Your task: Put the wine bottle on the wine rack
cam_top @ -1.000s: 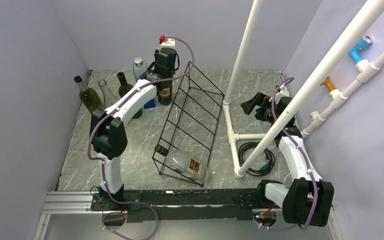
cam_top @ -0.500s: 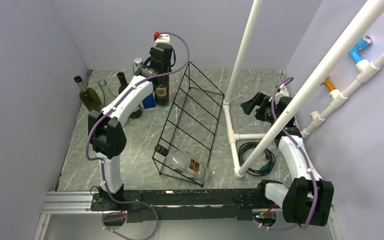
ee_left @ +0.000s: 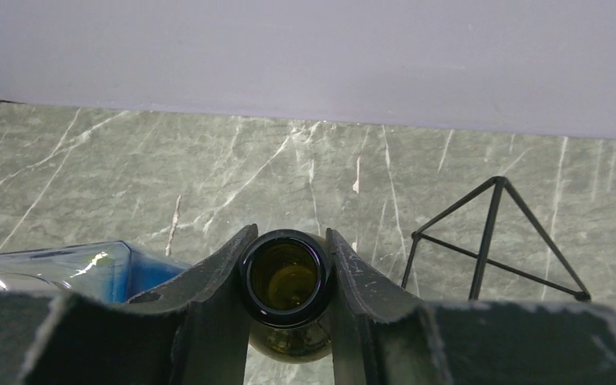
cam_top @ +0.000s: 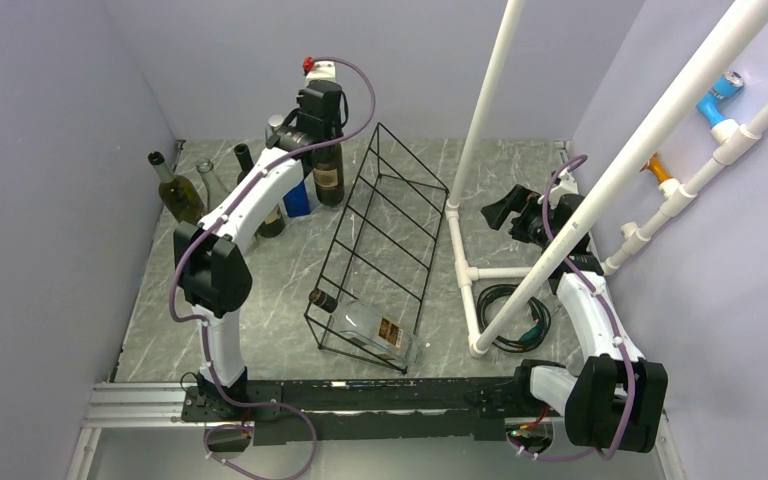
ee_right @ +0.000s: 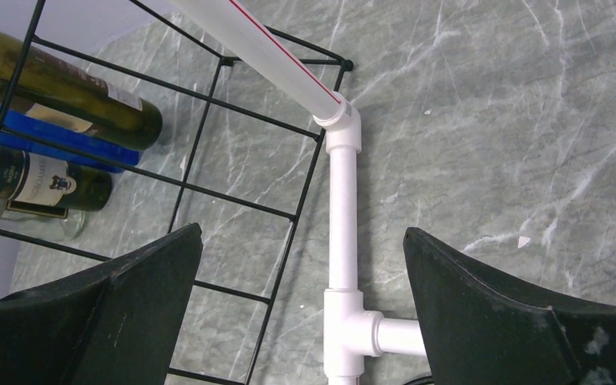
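Observation:
My left gripper (cam_top: 320, 128) is shut on the neck of a dark green wine bottle (cam_top: 327, 180) that hangs upright at the back of the table, just left of the far end of the wine rack (cam_top: 380, 235). In the left wrist view the two fingers press both sides of the bottle's open mouth (ee_left: 245, 281), and the gripper (ee_left: 289, 233) looks down past it at the rack's triangular end (ee_left: 493, 241). A clear bottle (cam_top: 375, 330) lies in the rack's near end. My right gripper (cam_top: 507, 212) is open and holds nothing, right of the rack (ee_right: 208, 144).
Several other bottles stand at the back left: an olive one (cam_top: 178, 190), a clear one (cam_top: 210, 180), a dark one (cam_top: 250, 165) and a blue one (cam_top: 300, 200). A white pipe frame (cam_top: 465, 260) rises right of the rack. A coiled cable (cam_top: 510, 310) lies beside it.
My left gripper has risen and drawn slightly back, carrying the dark green bottle up with it. The right arm has not moved.

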`<state>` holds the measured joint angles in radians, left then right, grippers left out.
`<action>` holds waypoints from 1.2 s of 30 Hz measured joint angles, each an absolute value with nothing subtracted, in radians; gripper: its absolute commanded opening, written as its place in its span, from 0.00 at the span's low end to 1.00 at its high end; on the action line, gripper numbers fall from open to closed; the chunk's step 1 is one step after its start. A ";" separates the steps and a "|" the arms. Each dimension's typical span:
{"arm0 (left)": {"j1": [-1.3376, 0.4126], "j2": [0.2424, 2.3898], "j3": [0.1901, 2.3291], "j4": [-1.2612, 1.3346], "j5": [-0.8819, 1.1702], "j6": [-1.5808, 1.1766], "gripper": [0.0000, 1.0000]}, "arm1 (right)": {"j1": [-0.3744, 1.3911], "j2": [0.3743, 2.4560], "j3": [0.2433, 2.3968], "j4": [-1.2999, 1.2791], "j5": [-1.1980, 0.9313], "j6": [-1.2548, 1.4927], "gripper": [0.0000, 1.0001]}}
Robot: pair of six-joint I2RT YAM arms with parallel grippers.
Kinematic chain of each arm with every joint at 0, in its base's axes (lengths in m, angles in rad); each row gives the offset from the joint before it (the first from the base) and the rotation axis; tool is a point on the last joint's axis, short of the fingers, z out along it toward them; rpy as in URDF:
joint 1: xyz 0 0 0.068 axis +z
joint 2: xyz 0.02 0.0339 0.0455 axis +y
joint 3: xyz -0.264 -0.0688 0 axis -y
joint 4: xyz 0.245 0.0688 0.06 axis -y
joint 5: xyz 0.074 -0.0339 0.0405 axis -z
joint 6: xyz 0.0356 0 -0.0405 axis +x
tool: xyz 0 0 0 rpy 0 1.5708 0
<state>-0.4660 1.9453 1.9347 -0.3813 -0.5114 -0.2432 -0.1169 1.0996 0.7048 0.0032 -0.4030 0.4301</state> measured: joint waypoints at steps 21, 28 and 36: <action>-0.522 1.737 2.017 -0.378 -0.503 -0.191 0.00 | -0.117 1.085 0.683 0.018 -0.402 0.430 1.00; -0.616 1.647 2.038 -0.331 -0.527 -0.109 0.00 | -0.117 1.084 0.674 0.033 -0.402 0.430 1.00; -0.700 1.542 2.038 -0.289 -0.537 -0.076 0.00 | -0.117 1.066 0.655 0.047 -0.402 0.430 1.00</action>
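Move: My left hand grips the dark wine bottle by its neck. The wine rack's middle lies about 26 cm back, 15 cm to the right and 19 cm below it. The clear bottle already in the rack is some 42 cm back, 11 cm right and 18 cm below; the blue bottle stands about 9 cm left and 2 cm back, its middle 13 cm lower. From my right hand the rack's middle is some 24 cm left, 8 cm back and 9 cm below. I keep the neck pinched in my left hand and raise the wine bottle, almost straight up at first, then swinging back towards my base as well: about 26 cm up and 15 cm back in all, still climbing at the end. As it rises I tip the fingers upward some 30 degrees and turn the hand slightly clockwise. ##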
